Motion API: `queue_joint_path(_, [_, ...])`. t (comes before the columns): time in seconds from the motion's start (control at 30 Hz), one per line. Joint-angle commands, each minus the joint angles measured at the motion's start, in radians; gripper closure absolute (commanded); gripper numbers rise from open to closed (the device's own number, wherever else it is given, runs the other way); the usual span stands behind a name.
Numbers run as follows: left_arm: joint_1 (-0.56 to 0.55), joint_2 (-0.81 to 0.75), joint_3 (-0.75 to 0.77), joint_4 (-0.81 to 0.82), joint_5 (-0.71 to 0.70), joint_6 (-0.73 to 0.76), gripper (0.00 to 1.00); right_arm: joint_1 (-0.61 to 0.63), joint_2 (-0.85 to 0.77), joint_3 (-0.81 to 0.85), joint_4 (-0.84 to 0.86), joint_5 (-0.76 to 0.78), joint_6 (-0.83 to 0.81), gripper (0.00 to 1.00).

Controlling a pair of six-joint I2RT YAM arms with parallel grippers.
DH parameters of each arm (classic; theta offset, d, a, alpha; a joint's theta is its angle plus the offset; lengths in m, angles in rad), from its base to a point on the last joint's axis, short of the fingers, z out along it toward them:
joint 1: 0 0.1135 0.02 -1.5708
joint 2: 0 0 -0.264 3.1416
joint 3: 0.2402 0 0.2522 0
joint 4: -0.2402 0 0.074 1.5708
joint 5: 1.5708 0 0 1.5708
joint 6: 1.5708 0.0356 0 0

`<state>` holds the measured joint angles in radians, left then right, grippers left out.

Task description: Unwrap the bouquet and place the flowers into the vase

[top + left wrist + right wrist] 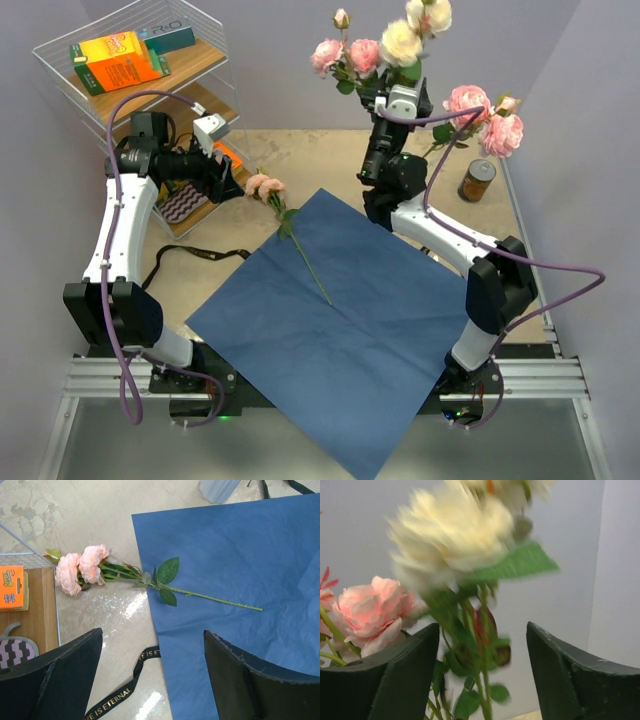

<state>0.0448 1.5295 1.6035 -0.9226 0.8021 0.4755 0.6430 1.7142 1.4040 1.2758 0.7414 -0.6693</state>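
The blue wrapping paper point(370, 330) lies spread flat on the table. One pink rose point(265, 187) rests at its upper left edge, stem across the paper point(240, 545). My left gripper point(152, 632) hovers open above that rose point(82, 570), nothing between its fingers. The black ribbon point(120, 680) trails on the table beside the paper. At the back, my right gripper point(482, 627) stands open high up, around blurred green stems point(482, 690) under a cream rose point(452, 530) and beside a pink rose point(375, 607). Several flowers point(400, 42) stand upright there. The vase is hidden behind my right arm.
A wire shelf point(215, 55) at the back left holds an orange box point(120, 60) and a striped cloth item point(185, 205). A small brown jar with a metal lid point(478, 181) stands at the back right. Grey walls close in on three sides.
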Motion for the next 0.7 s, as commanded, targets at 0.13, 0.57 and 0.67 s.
queue_joint_path(0.13, [0.001, -0.032, 0.042, 0.004, 0.011, 0.002, 0.14, 0.018, -0.151, -0.051, -0.201, 0.067, 0.192, 0.08])
queue_joint_path(0.57, [0.001, -0.028, 0.085, -0.005, 0.014, -0.049, 0.14, 0.257, -0.294, -0.200, -0.702, 0.355, 0.473, 0.01])
queue_joint_path(0.67, [0.001, -0.029, 0.092, -0.013, 0.011, -0.057, 0.13, 0.300, -0.306, -0.194, -0.889, 0.403, 0.583, 0.01])
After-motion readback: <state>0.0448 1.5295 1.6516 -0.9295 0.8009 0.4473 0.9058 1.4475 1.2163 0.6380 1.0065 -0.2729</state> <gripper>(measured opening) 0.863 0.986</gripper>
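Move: The right hand is high over the vase with the white rose stem between its already opening fingers. The white roses are about 10 cm above it and 4 cm ahead; the vase is some 37 cm below and 3 cm right. The last pink rose stem on the blue paper lies about 20 cm left of this hand, 4 cm back and 48 cm down. From the left hand that stem is about 14 cm right, 3 cm ahead and 26 cm below. The white rose stem comes free of the right hand's fingers as they go on spreading to fully open. The hand then backs off from the flowers, swings left and drops ever faster towards the pink stem on the paper: about 9 cm down and 6 or 7 cm each back and left, fingers tipping down some 25 degrees. The empty left hand starts to lift slightly. ##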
